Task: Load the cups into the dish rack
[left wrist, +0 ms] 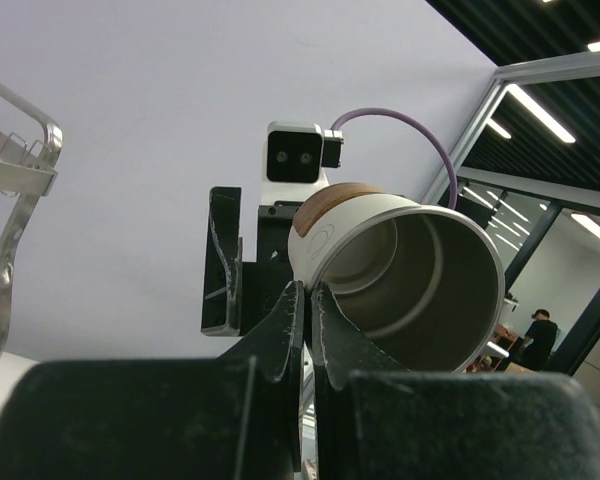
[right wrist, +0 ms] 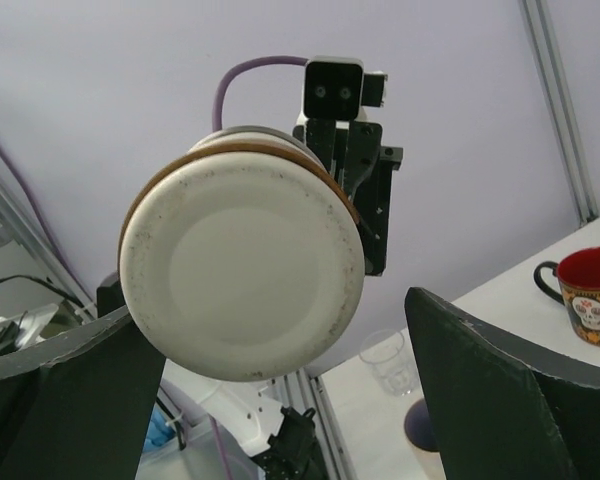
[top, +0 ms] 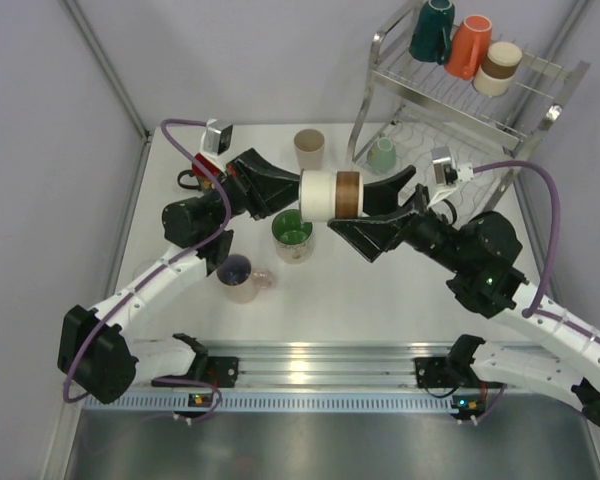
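Note:
A white-and-brown cup (top: 330, 194) hangs on its side above the table. My left gripper (top: 296, 190) is shut on its rim, as the left wrist view confirms with the fingertips (left wrist: 298, 292) pinching the cup's (left wrist: 420, 262) edge. My right gripper (top: 350, 208) stands open with a finger on either side of the base end. In the right wrist view the round white base (right wrist: 242, 270) fills the space between those fingers (right wrist: 490, 380); the right one stands apart from it. The dish rack (top: 540, 100) holds a teal cup (top: 432, 30), an orange cup (top: 467, 46) and a beige-and-brown cup (top: 499, 66) on top, and a mint cup (top: 382, 155) below.
On the table stand a beige cup (top: 309, 148), a green-lined cup (top: 292, 235) just under the held cup, a pinkish cup (top: 242, 278) and a red mug (right wrist: 590, 305) behind the left arm. A clear glass (right wrist: 385, 360) shows in the right wrist view.

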Robot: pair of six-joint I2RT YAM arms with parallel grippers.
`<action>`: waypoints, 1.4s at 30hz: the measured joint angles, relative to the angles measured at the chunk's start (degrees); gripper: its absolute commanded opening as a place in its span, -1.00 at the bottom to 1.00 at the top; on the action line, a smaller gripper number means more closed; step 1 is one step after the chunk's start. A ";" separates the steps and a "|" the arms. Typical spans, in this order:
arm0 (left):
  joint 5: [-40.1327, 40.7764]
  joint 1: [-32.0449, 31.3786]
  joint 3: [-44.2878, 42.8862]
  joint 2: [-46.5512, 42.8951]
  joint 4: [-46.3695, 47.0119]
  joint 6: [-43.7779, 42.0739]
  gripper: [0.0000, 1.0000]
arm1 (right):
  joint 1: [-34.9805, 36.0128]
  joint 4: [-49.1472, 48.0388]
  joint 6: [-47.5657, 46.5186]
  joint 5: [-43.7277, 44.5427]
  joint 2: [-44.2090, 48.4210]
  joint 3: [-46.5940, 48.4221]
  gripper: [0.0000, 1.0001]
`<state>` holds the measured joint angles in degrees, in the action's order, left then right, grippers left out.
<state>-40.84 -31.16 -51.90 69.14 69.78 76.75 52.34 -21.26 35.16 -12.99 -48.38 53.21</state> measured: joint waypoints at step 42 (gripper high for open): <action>1.46 0.09 1.38 2.36 2.23 1.03 -0.13 | 0.00 -7.82 -2.34 2.78 -1.75 0.52 -1.00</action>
<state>-39.38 -31.07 -50.52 71.50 72.01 77.78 52.34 -29.08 32.82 -10.22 -50.13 53.74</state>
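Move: The white, brown-banded cup is in the air, its rim pinched in the left fingers, with its middle about 4 cm to that hand's right, 2 cm back and 2 cm above. From the open right hand it lies roughly 4 cm to the left and 3 cm above, neither ahead nor back. The green mug stands on the table some 9 cm ahead of the left hand, 2 cm to its left and 30 cm below; the blue-lined mug is level with that hand, 15 cm left and equally low. The cup's base is taken by the right hand, which rises about 3.5 cm to bring its open fingers around it, tilting slightly upward, and closes on the brown-banded end. Holding on, the right hand then eases about 1.5 cm forward while the left goes with it, forward and a little down; at the very end the left fingers open at the rim. ##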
